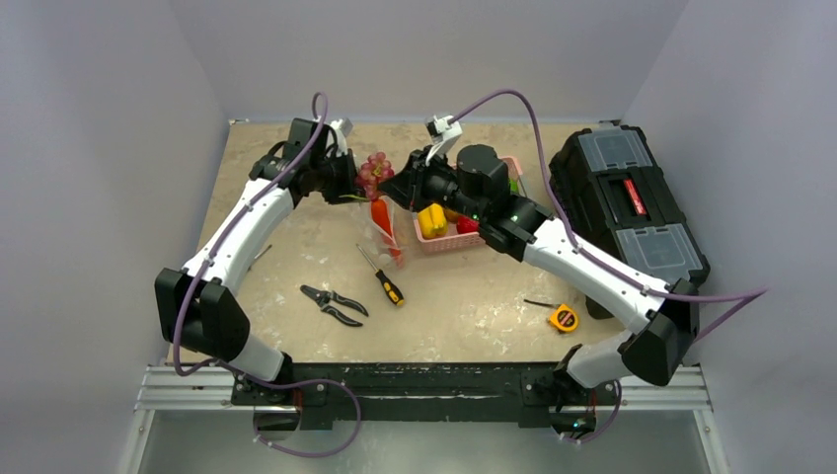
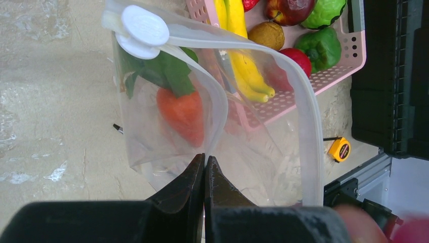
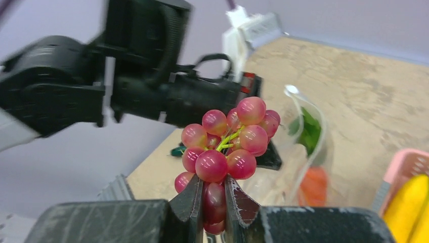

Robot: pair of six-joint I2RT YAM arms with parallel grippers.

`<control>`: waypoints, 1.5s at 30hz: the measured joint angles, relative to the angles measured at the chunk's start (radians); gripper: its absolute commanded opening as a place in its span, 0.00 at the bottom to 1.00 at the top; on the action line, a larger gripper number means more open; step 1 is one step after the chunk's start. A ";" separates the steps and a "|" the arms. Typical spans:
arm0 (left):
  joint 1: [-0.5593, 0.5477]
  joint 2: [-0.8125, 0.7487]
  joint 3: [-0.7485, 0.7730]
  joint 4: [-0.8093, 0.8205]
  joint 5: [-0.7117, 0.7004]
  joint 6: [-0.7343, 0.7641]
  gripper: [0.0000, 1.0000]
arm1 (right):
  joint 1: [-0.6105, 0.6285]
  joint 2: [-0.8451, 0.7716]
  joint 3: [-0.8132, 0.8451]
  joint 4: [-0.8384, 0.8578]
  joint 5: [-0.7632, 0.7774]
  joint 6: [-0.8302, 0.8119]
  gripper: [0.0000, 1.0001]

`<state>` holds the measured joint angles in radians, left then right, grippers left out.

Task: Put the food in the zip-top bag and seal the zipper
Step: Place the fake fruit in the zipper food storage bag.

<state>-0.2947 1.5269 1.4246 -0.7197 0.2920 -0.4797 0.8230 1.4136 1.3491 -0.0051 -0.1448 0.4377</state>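
The clear zip-top bag (image 1: pixel 385 235) hangs with its mouth open, and an orange carrot (image 2: pixel 182 114) with a green top lies inside it. Its whitish zipper (image 2: pixel 309 126) curves round the mouth to a white slider (image 2: pixel 144 28). My left gripper (image 2: pixel 205 159) is shut on the bag's near mouth edge, holding it up. My right gripper (image 3: pixel 215 185) is shut on a bunch of red grapes (image 3: pixel 227 142), held in the air above the bag's mouth, close to the left gripper (image 1: pixel 347 178). More food, including a banana (image 2: pixel 243 61) and a green pepper (image 2: pixel 318 45), lies in the basket.
The pink basket (image 1: pixel 449 241) stands just right of the bag. A black toolbox (image 1: pixel 627 202) fills the right side. A screwdriver (image 1: pixel 382 276), pliers (image 1: pixel 333 304) and a yellow tape measure (image 1: pixel 564 318) lie on the table nearer the arm bases.
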 measured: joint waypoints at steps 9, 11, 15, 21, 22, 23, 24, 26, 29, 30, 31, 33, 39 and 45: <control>0.000 -0.026 0.000 0.000 -0.004 0.000 0.00 | -0.006 0.072 0.005 -0.125 0.130 -0.010 0.00; 0.000 -0.032 -0.001 0.001 -0.004 0.000 0.00 | -0.006 0.085 0.010 -0.157 0.145 -0.027 0.00; 0.000 -0.044 -0.010 0.001 -0.004 0.000 0.00 | -0.005 0.135 0.074 -0.230 0.189 -0.081 0.00; 0.000 -0.047 -0.016 0.005 0.007 0.000 0.00 | 0.020 0.178 0.142 -0.307 0.298 -0.150 0.00; 0.000 -0.048 -0.016 0.008 0.010 0.000 0.00 | 0.029 0.187 0.161 -0.322 0.319 -0.160 0.01; 0.000 -0.049 -0.016 0.009 0.012 0.000 0.00 | 0.035 0.197 0.178 -0.330 0.331 -0.168 0.03; 0.000 -0.050 -0.016 0.009 0.014 0.000 0.00 | 0.043 0.209 0.197 -0.337 0.343 -0.175 0.05; 0.000 -0.055 -0.019 0.014 0.016 0.000 0.00 | 0.057 0.235 0.232 -0.349 0.358 -0.185 0.15; 0.000 -0.062 -0.025 0.020 0.018 0.000 0.00 | 0.077 0.279 0.282 -0.375 0.375 -0.197 0.32; 0.000 -0.063 -0.026 0.022 0.019 0.000 0.00 | 0.081 0.290 0.293 -0.382 0.380 -0.197 0.38; 0.000 -0.064 -0.027 0.023 0.019 0.000 0.00 | 0.084 0.302 0.304 -0.391 0.388 -0.198 0.43; 0.000 -0.067 -0.031 0.023 0.018 -0.001 0.00 | 0.089 0.316 0.313 -0.405 0.393 -0.200 0.54; 0.000 -0.082 -0.033 0.024 0.019 -0.002 0.00 | 0.091 0.327 0.314 -0.420 0.395 -0.192 0.63; 0.000 -0.087 -0.033 0.027 0.019 -0.008 0.00 | 0.091 0.320 0.311 -0.414 0.399 -0.187 0.64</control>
<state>-0.2943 1.4395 1.3918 -0.6922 0.3115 -0.4877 0.9142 1.7340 1.6600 -0.4187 0.2543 0.2508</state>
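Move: The mouth of the zip-top bag opens just ahead of my left fingers, about 3 cm forward and 4 cm to their right at the same height. From my right hand, already holding the grapes, that mouth is roughly 8 cm ahead, 3 cm left and 15 cm below. Also from my right hand, the bagged carrot sits 8 cm ahead, 2 cm left and 26 cm down; the pink basket is some 14 cm ahead, 16 cm right and 32 cm down. I lower the grapes into the open bag mouth with my right hand, sinking about 10 cm while reaching some 5 cm forward, and tip the left-pointing fingers down by roughly 30 degrees. After a small shift left I spread those fingers to let go of the grapes. My left hand keeps its pinch on the bag's rim and eases up a couple of centimetres. ##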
